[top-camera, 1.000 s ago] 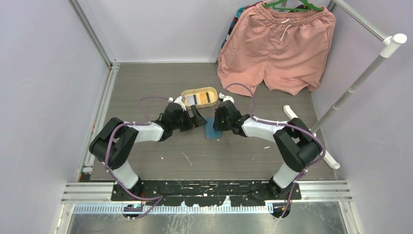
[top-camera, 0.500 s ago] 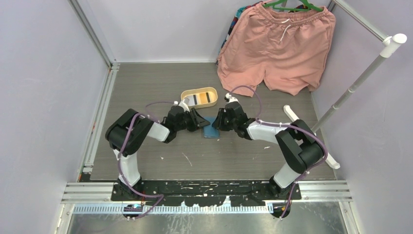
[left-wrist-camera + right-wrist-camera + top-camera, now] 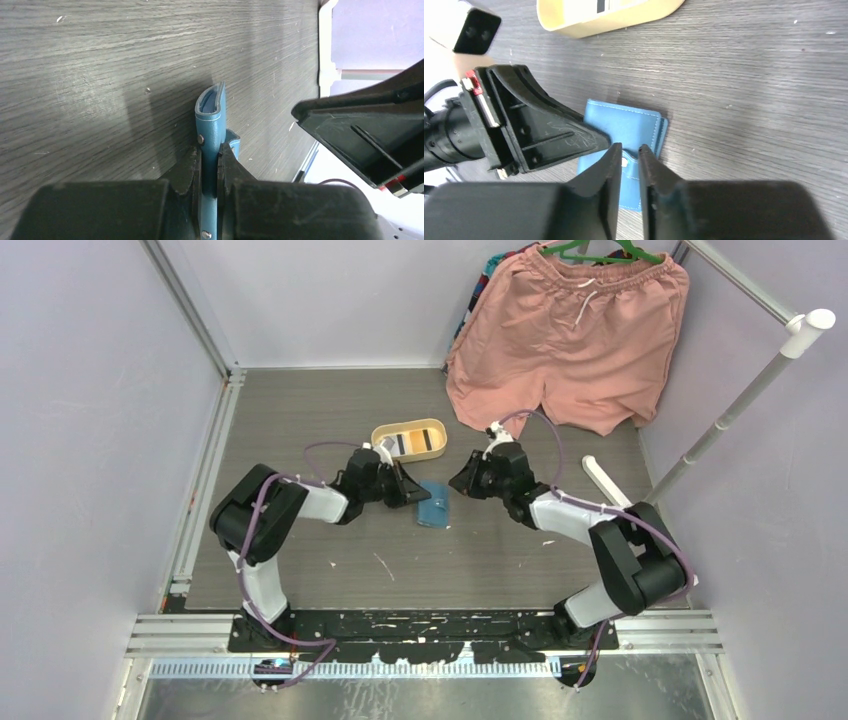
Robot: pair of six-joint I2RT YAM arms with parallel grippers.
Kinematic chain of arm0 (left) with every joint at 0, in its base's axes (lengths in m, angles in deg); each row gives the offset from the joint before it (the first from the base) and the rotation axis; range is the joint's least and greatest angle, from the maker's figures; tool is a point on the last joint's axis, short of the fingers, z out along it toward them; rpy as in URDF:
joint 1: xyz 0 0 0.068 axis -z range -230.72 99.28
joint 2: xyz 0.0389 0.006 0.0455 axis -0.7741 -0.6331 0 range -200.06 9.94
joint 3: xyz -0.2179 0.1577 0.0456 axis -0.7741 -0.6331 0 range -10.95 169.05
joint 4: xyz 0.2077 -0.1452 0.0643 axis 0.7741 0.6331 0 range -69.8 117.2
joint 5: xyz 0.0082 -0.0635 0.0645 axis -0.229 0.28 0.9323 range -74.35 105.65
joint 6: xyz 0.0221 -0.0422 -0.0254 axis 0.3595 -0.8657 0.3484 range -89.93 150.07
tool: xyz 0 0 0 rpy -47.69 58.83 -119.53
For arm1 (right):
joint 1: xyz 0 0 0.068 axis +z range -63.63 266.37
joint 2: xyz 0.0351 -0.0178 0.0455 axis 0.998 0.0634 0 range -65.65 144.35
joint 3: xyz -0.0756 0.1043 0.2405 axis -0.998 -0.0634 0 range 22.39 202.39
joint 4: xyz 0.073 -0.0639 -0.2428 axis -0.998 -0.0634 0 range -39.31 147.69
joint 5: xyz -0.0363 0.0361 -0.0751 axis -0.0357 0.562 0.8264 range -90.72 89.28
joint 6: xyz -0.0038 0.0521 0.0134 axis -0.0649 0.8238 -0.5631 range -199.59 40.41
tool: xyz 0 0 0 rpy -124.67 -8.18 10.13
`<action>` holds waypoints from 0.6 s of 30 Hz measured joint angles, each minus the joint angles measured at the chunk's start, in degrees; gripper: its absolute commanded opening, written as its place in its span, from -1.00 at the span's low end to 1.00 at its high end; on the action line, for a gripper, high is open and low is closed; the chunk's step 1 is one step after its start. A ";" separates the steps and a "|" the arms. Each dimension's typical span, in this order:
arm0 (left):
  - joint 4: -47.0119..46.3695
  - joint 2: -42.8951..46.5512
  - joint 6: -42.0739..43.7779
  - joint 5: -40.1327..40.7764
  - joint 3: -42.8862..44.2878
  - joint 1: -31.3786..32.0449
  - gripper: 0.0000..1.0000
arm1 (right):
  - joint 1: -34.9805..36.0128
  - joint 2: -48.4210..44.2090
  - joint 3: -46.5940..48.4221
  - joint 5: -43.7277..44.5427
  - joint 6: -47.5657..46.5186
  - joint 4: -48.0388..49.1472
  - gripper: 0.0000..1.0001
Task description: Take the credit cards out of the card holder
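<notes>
The card holder (image 3: 434, 506) is a teal-blue wallet, folded, at the table's middle. My left gripper (image 3: 409, 490) is shut on its left edge; the left wrist view shows the fingers (image 3: 189, 165) clamped on the blue leather (image 3: 212, 117), which stands on edge between them. My right gripper (image 3: 463, 480) hovers just right of the wallet, its jaws almost together with nothing between them; the wallet (image 3: 631, 125) lies beyond its tips (image 3: 630, 148). A whitish card with dark marks (image 3: 405, 443) lies in the yellow tray (image 3: 383, 430). No card shows in the wallet.
The yellow tray (image 3: 589, 25) sits just behind the wallet. Pink shorts (image 3: 570, 330) hang at the back right. A white rod (image 3: 730, 410) slants up on the right, with a white bar (image 3: 600, 478) on the table beside my right arm.
My right gripper has drawn back to the right, off the wallet. My left gripper stays clamped on the wallet, shifted slightly toward the back.
</notes>
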 measured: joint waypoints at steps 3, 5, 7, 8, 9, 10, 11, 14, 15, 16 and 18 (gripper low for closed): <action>5.90 1.90 2.93 0.15 1.77 0.00 -1.00 | -0.24 -1.60 0.57 0.00 -4.09 -3.23 0.03; 11.17 2.27 5.35 -0.07 4.28 0.00 -1.00 | 1.51 -2.73 2.01 0.24 -8.81 -7.69 0.15; 15.96 2.27 7.65 -0.33 6.97 0.00 -1.00 | 3.23 -3.04 4.11 0.20 -12.52 -11.26 0.28; 18.40 2.27 8.83 -0.48 8.35 0.00 -1.00 | 3.87 -3.04 4.98 0.17 -13.84 -12.39 0.31; 20.76 2.27 10.01 -0.57 9.75 0.00 -1.00 | 4.76 -3.04 5.97 0.35 -15.54 -13.84 0.31; 23.17 2.27 11.32 -0.57 11.10 0.00 -1.00 | 5.49 -3.04 6.69 0.61 -16.96 -15.06 0.31; 25.44 2.27 12.57 -0.61 12.44 0.00 -1.00 | 6.23 -2.99 7.37 1.03 -18.43 -16.33 0.30; 30.56 2.25 15.41 -1.03 15.13 -0.22 -1.00 | 7.98 -1.88 8.48 2.05 -21.90 -18.49 0.28; 32.02 2.12 16.09 -1.27 15.78 -0.35 -1.00 | 8.44 -1.09 8.59 2.40 -22.93 -19.02 0.26; 33.03 1.97 16.72 -1.53 16.22 -0.46 -1.00 | 8.85 -0.28 8.61 2.71 -23.87 -19.34 0.23; 34.91 1.36 17.68 -2.51 17.16 -0.81 -1.00 | 9.38 1.40 8.57 3.32 -25.49 -19.69 0.20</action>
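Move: The blue card holder is already pinched in my left fingers, its middle about 2 cm to the right, 1 cm back and 1 cm below them. From my nearly shut right fingers the card holder lies some 4 cm left, 2 cm back and 3 cm lower. The tan tray sits roughly 13 cm ahead of my right hand, 10 cm to its left and 6 cm down. I spread my right fingers from nearly shut to well over half open while drawing that hand back about 4 cm and 2 cm left, first rising slightly, then dipping towards the strap edge of the card holder, rolling its left side down and swinging counter-clockwise some 20 degrees. My left hand keeps its pinch, lifts about 1 cm, rolls its left side up and turns roughly 10 degrees clockwise, presenting the strap side. ##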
